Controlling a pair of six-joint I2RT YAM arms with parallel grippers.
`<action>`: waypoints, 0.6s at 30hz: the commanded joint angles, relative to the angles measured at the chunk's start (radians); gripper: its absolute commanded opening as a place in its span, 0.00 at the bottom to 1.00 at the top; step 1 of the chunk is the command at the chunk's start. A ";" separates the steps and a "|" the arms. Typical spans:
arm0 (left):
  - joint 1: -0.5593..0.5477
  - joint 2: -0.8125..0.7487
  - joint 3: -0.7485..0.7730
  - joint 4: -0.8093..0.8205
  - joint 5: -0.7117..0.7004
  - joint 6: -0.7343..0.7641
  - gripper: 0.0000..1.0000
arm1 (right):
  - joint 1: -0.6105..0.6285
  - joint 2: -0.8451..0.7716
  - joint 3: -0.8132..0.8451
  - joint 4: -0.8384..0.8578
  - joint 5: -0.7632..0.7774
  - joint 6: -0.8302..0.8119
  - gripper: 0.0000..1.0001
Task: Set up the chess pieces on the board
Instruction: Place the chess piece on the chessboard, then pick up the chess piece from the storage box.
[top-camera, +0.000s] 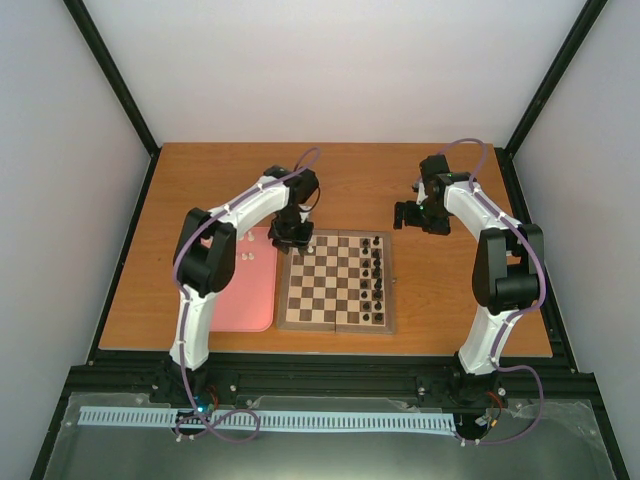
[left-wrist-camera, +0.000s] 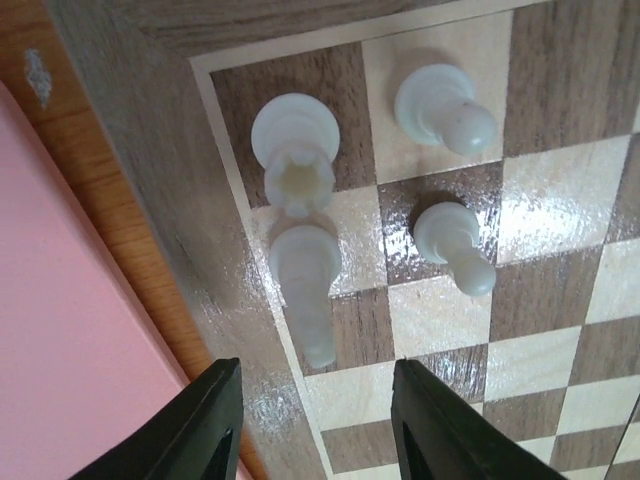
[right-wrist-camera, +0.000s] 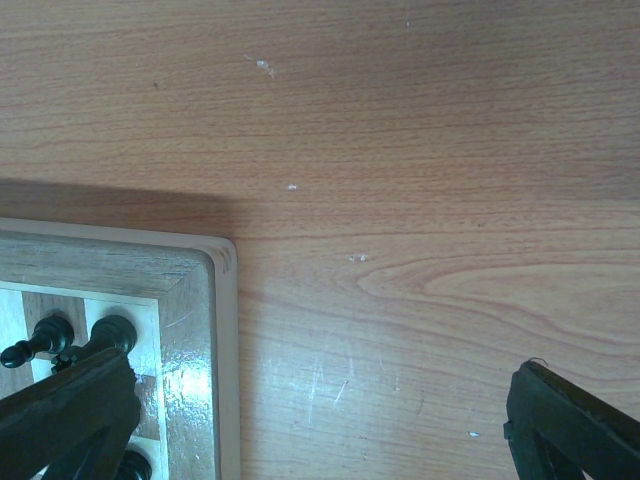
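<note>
The board (top-camera: 330, 290) lies in the middle of the table. My left gripper (top-camera: 293, 237) hangs over its far left corner, open, nothing between its fingers (left-wrist-camera: 205, 425). In the left wrist view, a white rook (left-wrist-camera: 295, 145) and a taller white piece (left-wrist-camera: 305, 275) stand on the board's (left-wrist-camera: 440, 330) edge squares. Two white pawns (left-wrist-camera: 440, 105) (left-wrist-camera: 452, 240) stand one square inward. The taller piece's top lies just ahead of the left gripper (left-wrist-camera: 315, 400). My right gripper (top-camera: 420, 215) hovers open over bare table beyond the board's far right corner (right-wrist-camera: 190, 300).
A pink tray (top-camera: 250, 300) lies left of the board, with a few white pieces (top-camera: 245, 256) at its far end. Black pieces (top-camera: 375, 270) fill the board's two right columns, and three black pieces (right-wrist-camera: 110, 332) show beside the right gripper's left finger (right-wrist-camera: 70, 410).
</note>
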 joint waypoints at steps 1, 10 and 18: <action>-0.005 -0.060 0.042 -0.033 -0.007 0.010 0.45 | -0.009 0.006 0.009 0.007 -0.003 -0.014 1.00; 0.003 -0.166 0.113 -0.036 -0.124 -0.006 0.62 | -0.009 0.005 0.009 0.006 0.001 -0.014 1.00; 0.100 -0.175 0.121 0.007 -0.172 -0.021 0.68 | -0.009 0.005 0.018 -0.002 -0.001 -0.014 1.00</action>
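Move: The left hand's fingers are already open around the white piece just set down, its middle about 1 cm ahead and 1 cm below. The rook stands some 3 cm ahead, a pawn 3 cm to the right and 1 cm ahead. The nearest back-row tray piece lies roughly 10 cm left, 3 cm ahead and 3 cm lower. From the right hand that tray piece is about 37 cm left, 4 cm back. Left hand rises about 9 cm off the placed piece, then also forward, fingers opening wider and tilting forward 15 degrees. ##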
